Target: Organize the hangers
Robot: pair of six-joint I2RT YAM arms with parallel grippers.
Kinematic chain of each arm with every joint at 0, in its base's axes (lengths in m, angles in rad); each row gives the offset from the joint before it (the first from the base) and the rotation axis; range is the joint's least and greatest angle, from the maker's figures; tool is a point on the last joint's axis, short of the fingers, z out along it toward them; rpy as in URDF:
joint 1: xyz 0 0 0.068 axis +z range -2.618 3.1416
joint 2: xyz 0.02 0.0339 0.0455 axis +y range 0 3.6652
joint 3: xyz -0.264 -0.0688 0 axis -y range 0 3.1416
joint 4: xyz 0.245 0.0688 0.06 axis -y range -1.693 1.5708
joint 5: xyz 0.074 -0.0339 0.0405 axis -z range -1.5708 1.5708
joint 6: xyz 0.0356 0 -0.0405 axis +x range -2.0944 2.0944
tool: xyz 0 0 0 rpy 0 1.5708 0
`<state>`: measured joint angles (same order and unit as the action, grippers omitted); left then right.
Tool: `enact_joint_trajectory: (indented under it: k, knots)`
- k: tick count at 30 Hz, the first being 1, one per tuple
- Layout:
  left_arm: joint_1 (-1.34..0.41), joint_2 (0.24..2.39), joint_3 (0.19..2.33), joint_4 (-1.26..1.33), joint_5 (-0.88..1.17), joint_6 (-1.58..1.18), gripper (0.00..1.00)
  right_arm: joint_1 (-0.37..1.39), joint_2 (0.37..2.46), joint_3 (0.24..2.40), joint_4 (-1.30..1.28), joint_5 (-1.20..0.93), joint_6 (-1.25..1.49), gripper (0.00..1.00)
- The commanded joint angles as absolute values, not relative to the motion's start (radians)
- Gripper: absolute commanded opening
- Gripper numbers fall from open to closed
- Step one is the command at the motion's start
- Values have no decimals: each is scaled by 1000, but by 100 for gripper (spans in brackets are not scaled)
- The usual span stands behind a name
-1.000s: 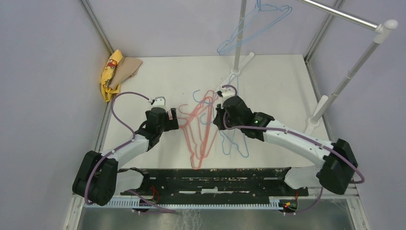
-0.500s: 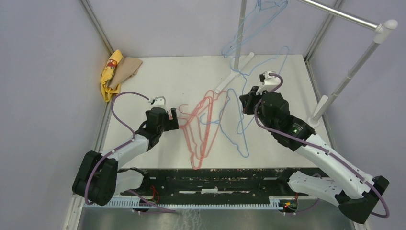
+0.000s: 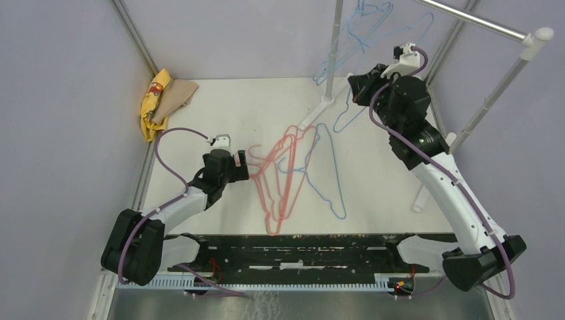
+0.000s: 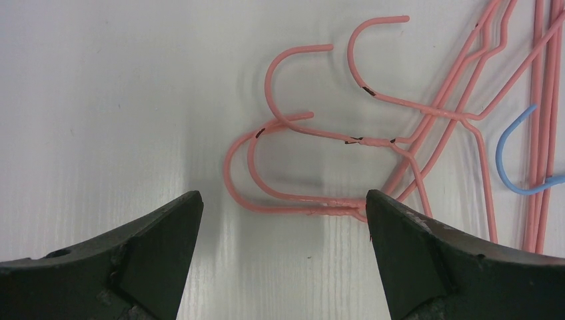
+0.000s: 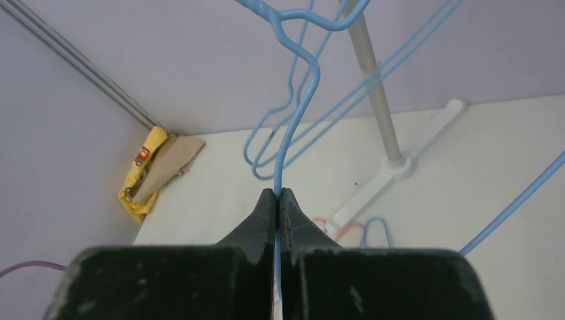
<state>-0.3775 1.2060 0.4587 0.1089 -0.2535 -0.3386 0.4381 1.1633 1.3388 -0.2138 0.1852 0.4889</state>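
Note:
Several pink hangers (image 3: 278,179) lie tangled mid-table, and one light blue hanger (image 3: 342,216) lies beside them. Their pink hooks (image 4: 293,133) sit just ahead of my left gripper (image 4: 283,213), which is open and low over the table with nothing between its fingers. In the top view the left gripper (image 3: 244,167) is at the pile's left edge. My right gripper (image 3: 355,85) is raised at the back near the rack. It is shut (image 5: 278,195) on the thin wire of a blue hanger (image 5: 296,115) held in the air. Two other blue hangers hang from the rack.
The white-and-silver rack has a top bar (image 3: 476,22), a left pole (image 3: 333,53) with a foot (image 3: 318,110) on the table, and a right pole (image 3: 490,100). A yellow and tan cloth (image 3: 163,100) lies at the back left corner.
My right arm has lifted the blue hanger off the table and swung up and back-right toward the rack. The left arm and the pink hangers have stayed still.

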Motion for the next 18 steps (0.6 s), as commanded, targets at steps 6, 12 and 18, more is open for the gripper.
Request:
enact_joint_trajectory:
  k: [6,12,18]
  knots:
    - [-380,1208,471,161,-249,-363,99,280,1343,1592,-64,25,576,1]
    - [-380,1204,469,161,-251,-362,99,153,1467,1658,8,-84,709,1]
    - [-379,1209,475,155,-252,-360,99,89,1548,1685,132,-170,784,1]
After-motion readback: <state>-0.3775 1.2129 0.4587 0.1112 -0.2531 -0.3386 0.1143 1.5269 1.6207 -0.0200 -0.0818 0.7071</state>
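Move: The shut right fingers hold a blue hanger close below its neck. The rail spot near the hung hangers lies about 25 cm ahead, 6 cm right and 18 cm above this hand. The hung blue hangers' middle is some 20 cm straight ahead and 3 cm higher; the left rack post stands roughly 30 cm ahead, 5 cm left. From the idle left hand, that rail spot is about 30 cm ahead, 40 cm right and 50 cm up. Forward about 12 cm, drifting some 6 cm to the right, the right hand carries the blue hanger towards the rail beside the hung ones; it first rises about 5 cm, then sinks back 2 cm. On the way the wrist rolls roughly 15 degrees, its left side lifting, while the fingers stay shut on the wire. ##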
